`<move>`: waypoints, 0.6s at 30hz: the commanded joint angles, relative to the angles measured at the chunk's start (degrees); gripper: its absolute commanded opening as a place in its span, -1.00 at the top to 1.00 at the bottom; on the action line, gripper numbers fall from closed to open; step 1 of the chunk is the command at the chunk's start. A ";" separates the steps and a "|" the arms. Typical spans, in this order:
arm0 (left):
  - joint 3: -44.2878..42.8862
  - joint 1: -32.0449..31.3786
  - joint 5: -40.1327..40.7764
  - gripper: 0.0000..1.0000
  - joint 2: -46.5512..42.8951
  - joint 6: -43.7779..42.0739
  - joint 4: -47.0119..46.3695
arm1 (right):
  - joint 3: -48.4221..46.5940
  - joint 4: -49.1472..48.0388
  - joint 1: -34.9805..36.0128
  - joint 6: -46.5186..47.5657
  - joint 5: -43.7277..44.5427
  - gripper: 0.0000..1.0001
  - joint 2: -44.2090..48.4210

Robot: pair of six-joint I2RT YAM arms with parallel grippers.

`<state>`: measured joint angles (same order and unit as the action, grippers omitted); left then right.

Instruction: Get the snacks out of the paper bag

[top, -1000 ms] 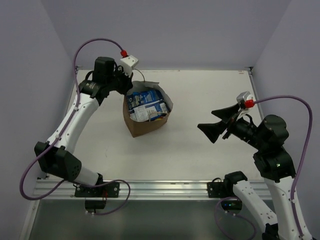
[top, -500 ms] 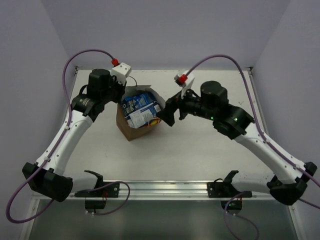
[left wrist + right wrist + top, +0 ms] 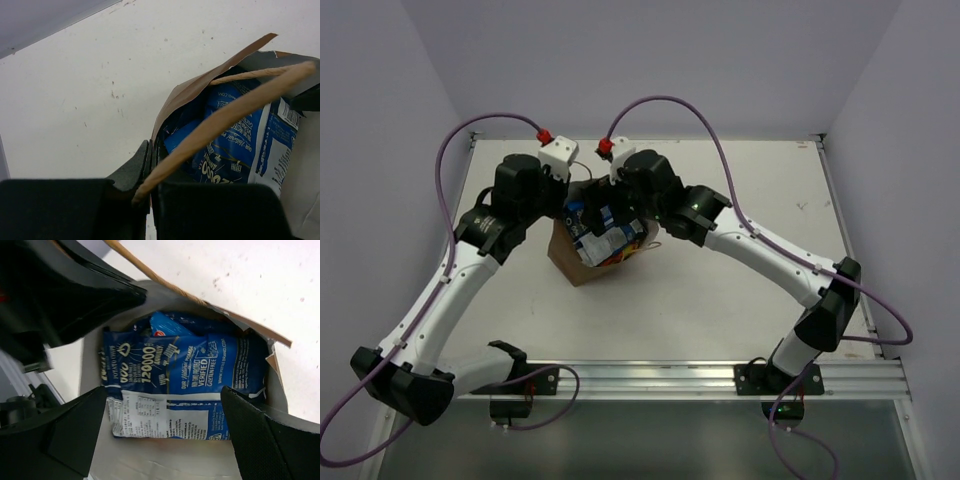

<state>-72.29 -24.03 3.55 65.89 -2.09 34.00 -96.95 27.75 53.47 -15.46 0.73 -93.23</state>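
Note:
The brown paper bag (image 3: 572,266) stands at the back left of the table, mouth up. My left gripper (image 3: 567,206) is shut on its left rim (image 3: 200,89), and the paper handle (image 3: 235,107) runs up out of the jaws. My right gripper (image 3: 616,214) hangs open over the bag's mouth. In the right wrist view, the right gripper (image 3: 162,395) has one finger on either side of a blue chip bag (image 3: 185,365) that lies on top of the snacks. A small blue wrapper (image 3: 167,325) peeks out behind it. Other snacks are hidden underneath.
The white table (image 3: 740,200) is bounded by lilac walls at the back and both sides. An aluminium rail (image 3: 650,378) runs along the near edge. Purple cables (image 3: 670,102) arch over both wrists above the bag.
The right arm has swung from the right side of the table to over the bag's mouth, jaws still open. The left gripper has kept its hold, and the bag has shifted slightly left.

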 commanded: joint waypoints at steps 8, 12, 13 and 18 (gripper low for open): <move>0.83 -1.19 2.43 1.00 -3.48 3.93 -6.22 | 7.29 -6.90 1.37 -4.84 4.10 -0.98 -4.50; 1.28 -1.37 1.90 1.00 -3.66 4.02 -6.75 | 9.14 -10.51 1.37 -4.40 6.47 -0.91 -6.26; 1.36 -1.37 1.81 1.00 -3.84 4.11 -6.93 | 9.49 -11.22 1.28 -4.05 6.82 -0.82 -6.44; 1.98 -1.37 1.98 1.00 -4.54 4.37 -7.63 | 11.16 -13.42 1.37 -3.35 7.18 0.25 -7.32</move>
<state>-69.89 -24.91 5.58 64.36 0.91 32.27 -87.24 17.74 54.83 -18.81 5.39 -98.85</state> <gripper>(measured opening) 0.032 0.473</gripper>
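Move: From the wide-open right hand, the blue chip packet on top in the paper bag lies about 10 cm below, 1 cm ahead and 2 cm to the left. A light-blue packet with a red dot peeks out some 3 cm farther ahead and 4 cm more left of it; a yellow-orange packet sits about 3 cm back and 4 cm right of the hand, 12 cm down. For the left hand, the chip packet is about 8 cm right, level ahead, 7 cm below. The right hand drops almost straight down through the open mouth of the paper bag, about 9 cm, drifting some 2 cm left and slightly forward near the bottom, with its fingers still wide open. Once down at the blue chip packet it stops sinking and closes the fingers to about half, gathering the middle of the packet between the tips, while the shut left hand stays nearly in place and keeps its pinch on the bag's rim. ##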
